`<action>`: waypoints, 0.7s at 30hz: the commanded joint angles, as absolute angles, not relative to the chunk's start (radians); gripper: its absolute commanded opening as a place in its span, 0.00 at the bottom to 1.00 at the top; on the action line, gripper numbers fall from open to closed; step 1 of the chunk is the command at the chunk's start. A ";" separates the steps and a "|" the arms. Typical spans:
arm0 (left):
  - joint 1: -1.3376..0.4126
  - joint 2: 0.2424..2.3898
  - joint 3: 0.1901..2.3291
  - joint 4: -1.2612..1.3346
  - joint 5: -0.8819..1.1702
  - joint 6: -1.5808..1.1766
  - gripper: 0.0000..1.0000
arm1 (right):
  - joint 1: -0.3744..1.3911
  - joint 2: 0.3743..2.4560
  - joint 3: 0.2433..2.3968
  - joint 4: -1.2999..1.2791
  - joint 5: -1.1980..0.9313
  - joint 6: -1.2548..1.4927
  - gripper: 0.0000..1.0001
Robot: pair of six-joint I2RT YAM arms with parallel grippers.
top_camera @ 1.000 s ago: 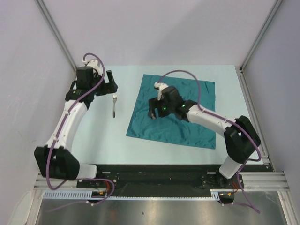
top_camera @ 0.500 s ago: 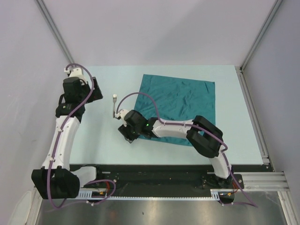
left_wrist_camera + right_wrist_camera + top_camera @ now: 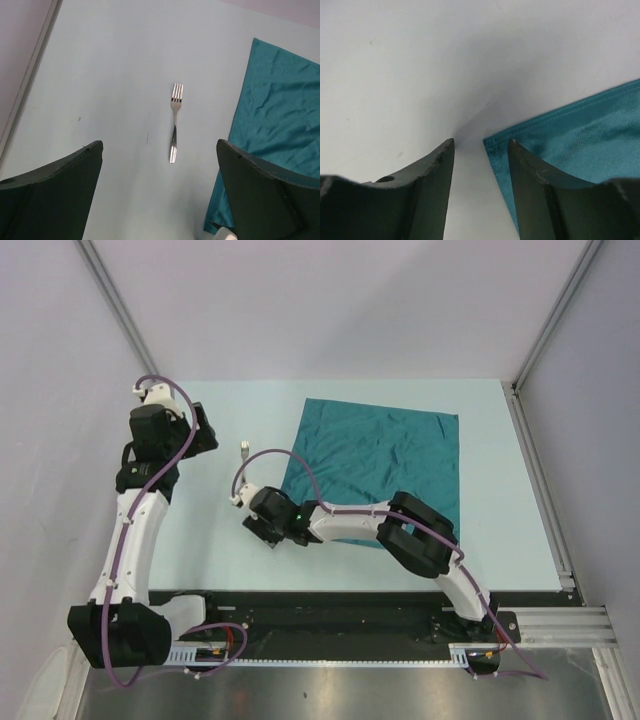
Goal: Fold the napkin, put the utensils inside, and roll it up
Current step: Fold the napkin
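The teal napkin [image 3: 385,455] lies spread flat on the table, right of centre. The silver fork [image 3: 243,452] rests on the bare table just left of it, tines pointing away. My right gripper [image 3: 262,529] is low over the napkin's near-left corner. In the right wrist view its jaws [image 3: 481,143] stand apart but narrowed, with the hemmed corner of the napkin [image 3: 580,130] between them and one finger over the cloth. My left gripper [image 3: 205,427] hangs wide open and empty at the far left. Its wrist view looks down on the fork [image 3: 174,122] and the napkin's edge [image 3: 280,120].
The pale table [image 3: 200,540] is bounded by grey walls left, right and behind. Metal frame posts [image 3: 120,310] run up at both back corners. The right arm's purple cable [image 3: 290,455] loops over the napkin's left edge near the fork.
The right arm swung from the napkin's middle to its near-left corner and its jaws narrowed. The left arm drew back left, away from the fork.
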State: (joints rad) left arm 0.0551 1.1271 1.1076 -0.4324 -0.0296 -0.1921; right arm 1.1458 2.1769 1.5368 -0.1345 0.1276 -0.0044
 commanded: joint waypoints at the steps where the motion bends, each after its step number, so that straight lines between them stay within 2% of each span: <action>1: 0.060 1.108 1.111 -0.408 -0.017 -0.206 1.00 | 1.147 2.207 1.592 -0.120 0.175 -0.034 0.44; 4: 0.058 1.104 1.109 -0.407 -0.014 -0.206 1.00 | 1.147 2.233 1.608 -0.144 0.192 -0.034 0.26; 9: 0.060 1.103 1.108 -0.407 -0.014 -0.206 1.00 | 1.147 2.256 1.615 -0.178 0.201 -0.022 0.21; 14: 0.060 1.101 1.108 -0.408 -0.015 -0.204 1.00 | 1.144 2.263 1.608 -0.216 0.189 -0.005 0.01; 21: 0.058 1.098 1.106 -0.408 -0.025 -0.206 1.00 | 1.112 2.175 1.537 -0.192 0.028 0.106 0.00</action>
State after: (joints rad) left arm 0.0551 1.1271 1.1076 -0.4316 -0.0227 -0.1936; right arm 1.1343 2.2185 1.5948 -0.1436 0.1467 0.0273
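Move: The napkin's near-left corner is already between my right hand's open fingertips, about 1 cm ahead of the hand point and about 1 cm below. From that hand, the fork lies some 22 cm ahead and 10 cm left, and the middle of the spread napkin about 21 cm ahead and 29 cm right. My idle left hand has the corner roughly 10 cm back, 16 cm right and 24 cm down. I shut my right fingers from half open right down onto the napkin's near-left corner, pinching the cloth between the tips. While they close I slide the hand level over the table, forward and a little left, about 1.5 cm in all, then hold it there, still pointing slantwise down. ##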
